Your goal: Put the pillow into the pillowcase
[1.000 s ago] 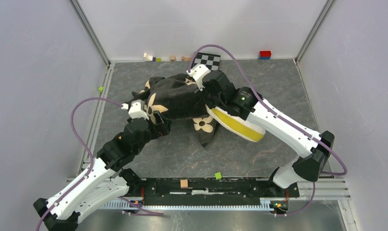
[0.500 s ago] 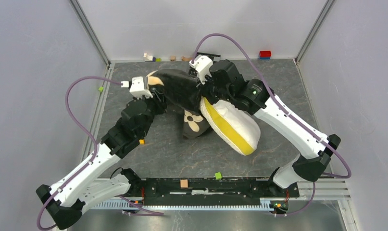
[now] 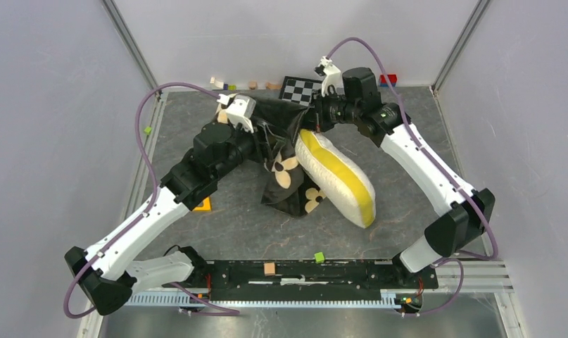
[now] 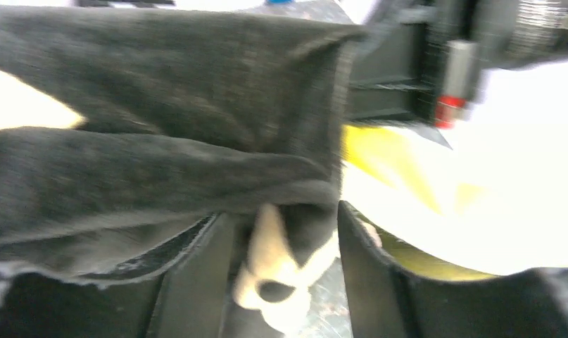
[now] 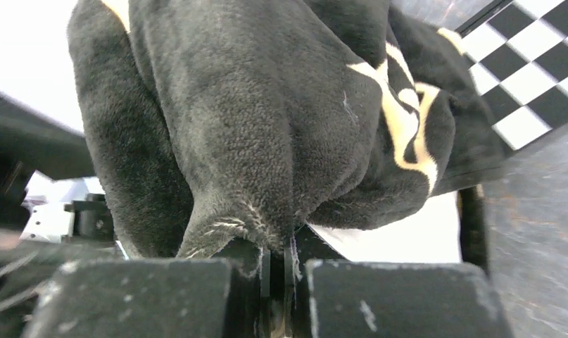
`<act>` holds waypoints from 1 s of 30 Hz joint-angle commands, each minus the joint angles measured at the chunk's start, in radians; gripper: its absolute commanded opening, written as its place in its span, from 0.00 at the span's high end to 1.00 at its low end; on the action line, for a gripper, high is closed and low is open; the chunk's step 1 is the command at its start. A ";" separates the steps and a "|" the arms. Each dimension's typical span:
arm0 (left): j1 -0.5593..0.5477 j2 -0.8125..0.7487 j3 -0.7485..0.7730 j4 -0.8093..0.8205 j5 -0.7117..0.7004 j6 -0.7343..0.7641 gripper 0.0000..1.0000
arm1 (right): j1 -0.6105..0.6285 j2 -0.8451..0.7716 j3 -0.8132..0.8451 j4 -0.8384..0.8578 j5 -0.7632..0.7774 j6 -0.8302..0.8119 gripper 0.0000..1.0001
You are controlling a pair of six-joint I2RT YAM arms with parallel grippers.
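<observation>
The black plush pillowcase (image 3: 286,184) with tan flower motifs hangs lifted between my two grippers at the back of the table. My left gripper (image 3: 262,134) is partly open with the case just in front of its fingers (image 4: 281,220), a flower motif dangling in the gap. My right gripper (image 3: 311,117) is shut tight on a fold of the pillowcase (image 5: 253,105), the fabric pinched at the jaws (image 5: 281,248). The cream-white pillow (image 3: 341,182) with its yellow band lies slanted on the table, its upper end tucked under the raised case between the grippers. The pillow (image 4: 492,183) shows bright just right of my left fingers.
A black-and-white checkered board (image 3: 299,88) lies by the back wall behind the case. Small blocks (image 3: 222,84) line that wall, and a red-blue block (image 3: 388,79) sits behind the right arm. An orange piece (image 3: 202,205), a green cube (image 3: 319,257) and a wooden cube (image 3: 269,268) lie near the front.
Both arms have risen and swung toward the back wall, pulling the pillowcase up off the table. The left gripper went from wide open to partly open at the case's edge. The pillow tilted and shifted slightly.
</observation>
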 commanded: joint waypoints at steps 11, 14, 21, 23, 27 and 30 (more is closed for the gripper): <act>-0.089 -0.093 -0.233 0.088 0.175 -0.117 0.20 | -0.218 0.041 -0.284 0.639 -0.322 0.360 1.00; -0.103 -0.022 -0.253 0.144 0.039 -0.077 0.16 | -0.237 0.041 -0.298 0.640 -0.324 0.356 1.00; -0.109 0.131 -0.224 0.275 -0.102 -0.031 0.14 | -0.254 0.045 -0.310 0.618 -0.317 0.319 1.00; -0.111 0.135 -0.216 0.261 -0.183 -0.024 0.15 | -0.258 0.043 -0.317 0.618 -0.315 0.310 1.00; -0.111 0.086 -0.249 0.183 -0.305 -0.035 0.08 | -0.267 0.045 -0.322 0.619 -0.318 0.299 1.00; -0.110 0.095 -0.274 0.183 -0.300 -0.036 0.04 | -0.269 0.051 -0.317 0.618 -0.318 0.294 1.00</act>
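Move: The left hand, part open and empty, has the flowered flap at the pillowcase's mouth some 5 cm to its right, level fore and aft, about 17 cm below. The pillow's middle lies roughly 17 cm right, 4 cm back and 20 cm down from it. From the right hand, still pinching the case's far rim, the pillow's middle is about 9 cm back, 9 cm right and 20 cm below, and the flap 5 cm back, 3 cm left; the chessboard is some 13 cm ahead, straight out, on the table. Down in a backward loop goes the left hand: it draws back about 6 cm, then sinks and swings forward again to end some 13 cm lower, tipped down slightly, its fingers spreading nearly full open close to the flowered flap. The right hand keeps its pinch on the rim and carries it forward, right and a little down, its left side rolling up about 20 degrees. ##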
